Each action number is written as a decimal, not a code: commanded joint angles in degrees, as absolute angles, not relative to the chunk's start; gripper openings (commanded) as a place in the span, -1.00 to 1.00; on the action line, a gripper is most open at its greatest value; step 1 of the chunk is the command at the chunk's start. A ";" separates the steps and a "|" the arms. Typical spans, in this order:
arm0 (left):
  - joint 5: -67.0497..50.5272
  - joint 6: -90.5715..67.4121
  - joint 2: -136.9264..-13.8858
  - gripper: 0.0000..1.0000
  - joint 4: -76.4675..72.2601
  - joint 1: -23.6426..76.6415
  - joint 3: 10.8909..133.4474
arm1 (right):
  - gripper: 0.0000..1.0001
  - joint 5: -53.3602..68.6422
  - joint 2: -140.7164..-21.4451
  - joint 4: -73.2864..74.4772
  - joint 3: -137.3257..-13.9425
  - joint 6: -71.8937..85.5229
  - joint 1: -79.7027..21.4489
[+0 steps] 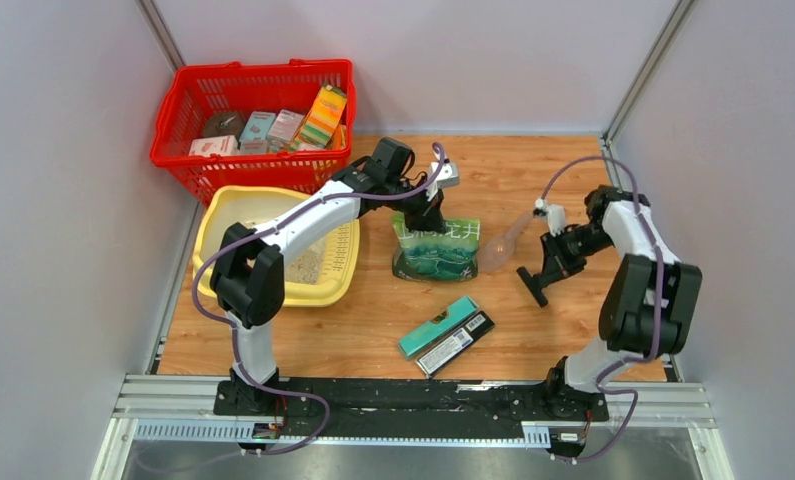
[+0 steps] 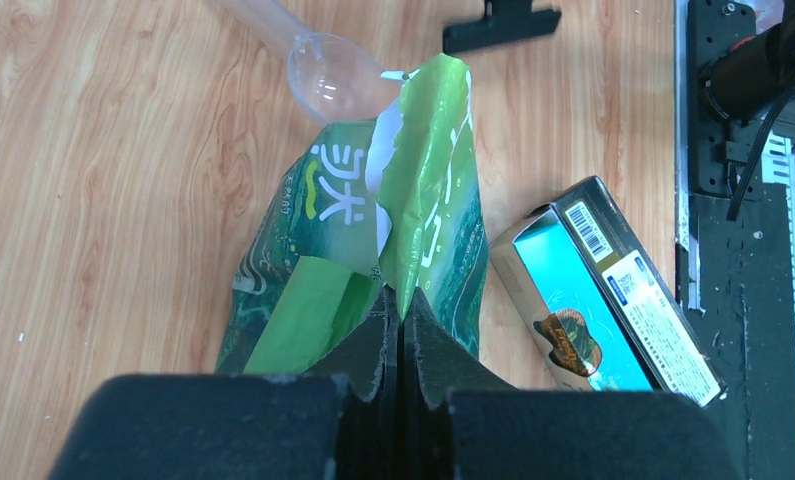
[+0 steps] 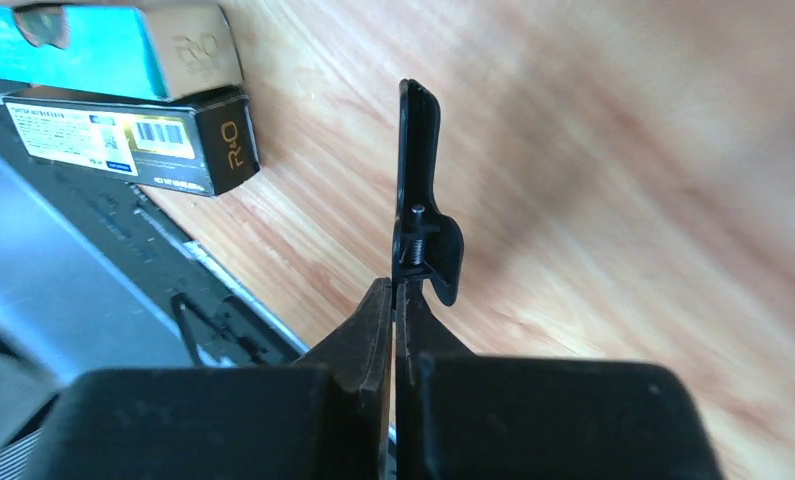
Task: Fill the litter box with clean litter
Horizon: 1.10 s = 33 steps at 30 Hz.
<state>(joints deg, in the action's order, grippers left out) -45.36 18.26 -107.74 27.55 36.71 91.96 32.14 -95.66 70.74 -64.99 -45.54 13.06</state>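
Observation:
The pale-yellow litter box point(image 1: 235, 195) sits at the left of the table, with a patch of beige clean litter point(image 1: 308, 262) on its floor, partly hidden by my left arm. My left gripper point(image 1: 428, 212) point(image 2: 401, 295) is shut on the torn top edge of the green litter bag point(image 1: 438, 250) point(image 2: 423, 180), which stands upright at mid-table. My right gripper point(image 1: 551, 262) point(image 3: 395, 285) is shut on one handle of a black bag clip point(image 1: 533, 285) point(image 3: 420, 180), to the right of the bag.
A translucent scoop point(image 1: 503, 245) point(image 2: 328, 75) lies between the bag and the clip. A teal box point(image 1: 438, 325) and a black box point(image 1: 456, 343) lie side by side in front of the bag. A red basket point(image 1: 253, 110) of goods stands behind the litter box.

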 commanded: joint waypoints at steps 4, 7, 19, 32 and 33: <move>-43.68 16.44 -108.63 -1.00 29.79 34.98 96.06 | -1.00 40.58 -78.06 90.93 -77.60 -67.38 12.75; -43.68 16.52 -108.63 -1.00 30.23 34.98 96.15 | -1.00 45.97 -75.41 93.87 -80.68 -76.46 7.68; -45.61 13.54 -107.84 -1.00 27.34 34.89 94.49 | -1.00 40.70 -89.19 94.65 -98.77 -73.65 -7.20; -46.06 11.52 -107.40 -1.00 24.26 34.98 92.20 | -1.00 37.88 -83.87 95.01 -96.87 -72.51 -8.88; -46.05 11.34 -107.49 -1.00 24.26 34.98 92.28 | -1.00 37.62 -82.72 93.44 -95.81 -70.68 -8.88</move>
<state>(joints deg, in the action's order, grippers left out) -45.91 13.04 -108.68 26.50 36.21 92.51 37.93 -89.36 77.21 -96.82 -72.77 -8.71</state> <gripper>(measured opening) 0.017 0.007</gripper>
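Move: The right hand, with the black clip already between its fingers, is bound for the litter bag, whose middle lies roughly 21 cm to its left, 6 cm ahead and about level in height. The clear scoop lies some 11 cm ahead, 7 cm left and 6 cm below it; the pair of boxes is about 10 cm back, 20 cm left and 4 cm lower. From the left hand, which pinches the bag's top, the bag's middle is about 9 cm below, 2 cm back and 1 cm right. Fast and mostly upward, about 17 cm, the right hand carries the clip off from over the table, then swings it left and finally forward, about 10 cm each, over the scoop towards the bag's top. On the way it rolls about its fingers by some 65 degrees, fingers staying shut on the clip and still pointing down and left. The left hand stays put, keeping its pinch on the bag's top. ##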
